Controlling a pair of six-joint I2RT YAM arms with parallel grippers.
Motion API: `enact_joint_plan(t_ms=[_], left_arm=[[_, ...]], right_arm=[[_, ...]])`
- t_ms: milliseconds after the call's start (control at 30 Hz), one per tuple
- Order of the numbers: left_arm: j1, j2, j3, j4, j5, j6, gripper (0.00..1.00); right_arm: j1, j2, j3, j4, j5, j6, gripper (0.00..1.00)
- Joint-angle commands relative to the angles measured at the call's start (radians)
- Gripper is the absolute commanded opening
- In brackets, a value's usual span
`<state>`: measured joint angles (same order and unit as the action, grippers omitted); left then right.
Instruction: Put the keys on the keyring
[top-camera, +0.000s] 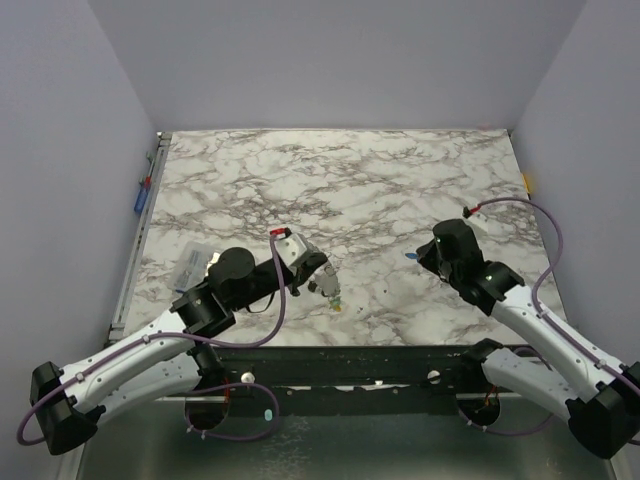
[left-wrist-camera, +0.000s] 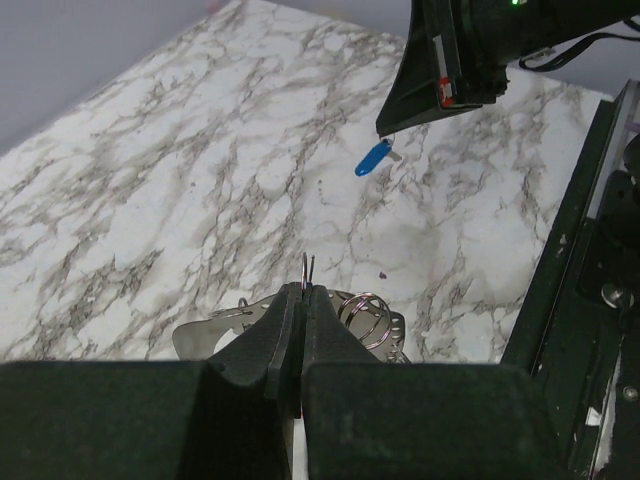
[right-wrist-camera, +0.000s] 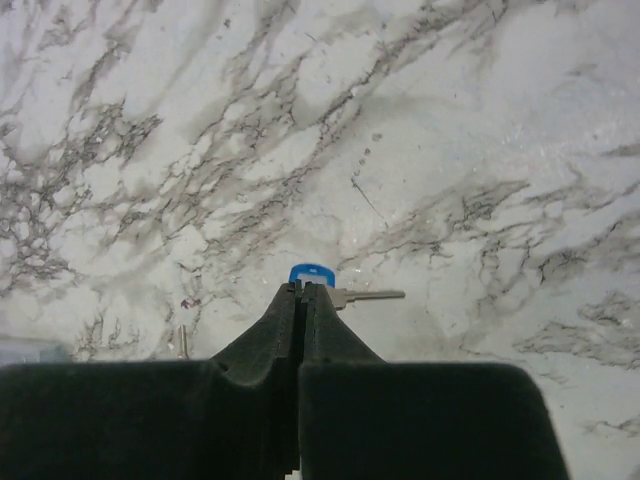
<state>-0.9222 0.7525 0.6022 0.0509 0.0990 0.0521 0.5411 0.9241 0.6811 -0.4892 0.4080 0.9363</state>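
Note:
My left gripper (left-wrist-camera: 302, 292) is shut on the keyring (left-wrist-camera: 304, 268), a thin wire loop seen edge-on and sticking up between the fingertips. Silvery coiled rings (left-wrist-camera: 366, 313) and a flat metal piece (left-wrist-camera: 212, 330) lie just under those jaws. In the top view the left gripper (top-camera: 324, 259) sits near the table's front middle, with small green and yellow keys (top-camera: 335, 301) at its tip. My right gripper (right-wrist-camera: 302, 291) is shut on the blue head of a key (right-wrist-camera: 311, 273); its metal blade (right-wrist-camera: 372, 295) points right. This key is clear of the table.
The marble tabletop (top-camera: 340, 180) is walled at the back and both sides. A clear plastic bag (top-camera: 190, 262) lies by the left arm. A dark metal rail (top-camera: 350, 362) runs along the front edge. A small metal pin (right-wrist-camera: 183, 340) lies left of the right fingers.

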Motion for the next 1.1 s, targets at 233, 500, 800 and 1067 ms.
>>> enact_joint_plan(t_ms=[233, 500, 800, 1067], left_arm=[[0.005, 0.024, 0.113, 0.069, 0.063, -0.037, 0.00], [0.004, 0.039, 0.145, 0.062, 0.099, -0.048, 0.00], [0.004, 0.051, 0.170, 0.038, 0.158, -0.074, 0.00], [0.004, 0.065, 0.190, 0.040, 0.206, -0.090, 0.00]], right_arm=[[-0.001, -0.058, 0.124, 0.116, -0.155, -0.493, 0.01], [-0.001, -0.078, 0.139, 0.188, -0.540, -0.704, 0.01], [-0.001, -0.095, 0.209, 0.188, -0.939, -0.829, 0.01], [-0.001, -0.086, 0.294, 0.129, -1.064, -0.875, 0.01]])
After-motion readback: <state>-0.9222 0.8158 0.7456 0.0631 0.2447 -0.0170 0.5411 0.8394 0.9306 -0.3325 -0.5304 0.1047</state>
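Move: The right gripper already holds the blue key. The keyring hangs from the left fingertips, its middle about 22 cm to the right hand's left, 10 cm nearer the base and 5 cm higher. The green key dangling from it is some 20 cm left, 13 cm back and about level with the right hand. From the left gripper, the blue key is roughly 23 cm to the right, 8 cm ahead and 12 cm lower. Raise the right gripper about 16 cm with the blue key still pinched; after the first part of the lift, swing it some 12 cm left and then back as well, towards the keyring. Turn its wrist about 70 degrees counter-clockwise and level the fingers until they point mostly left. Meanwhile lift the left gripper about 5 cm, easing slightly right, and keep both grips shut. ##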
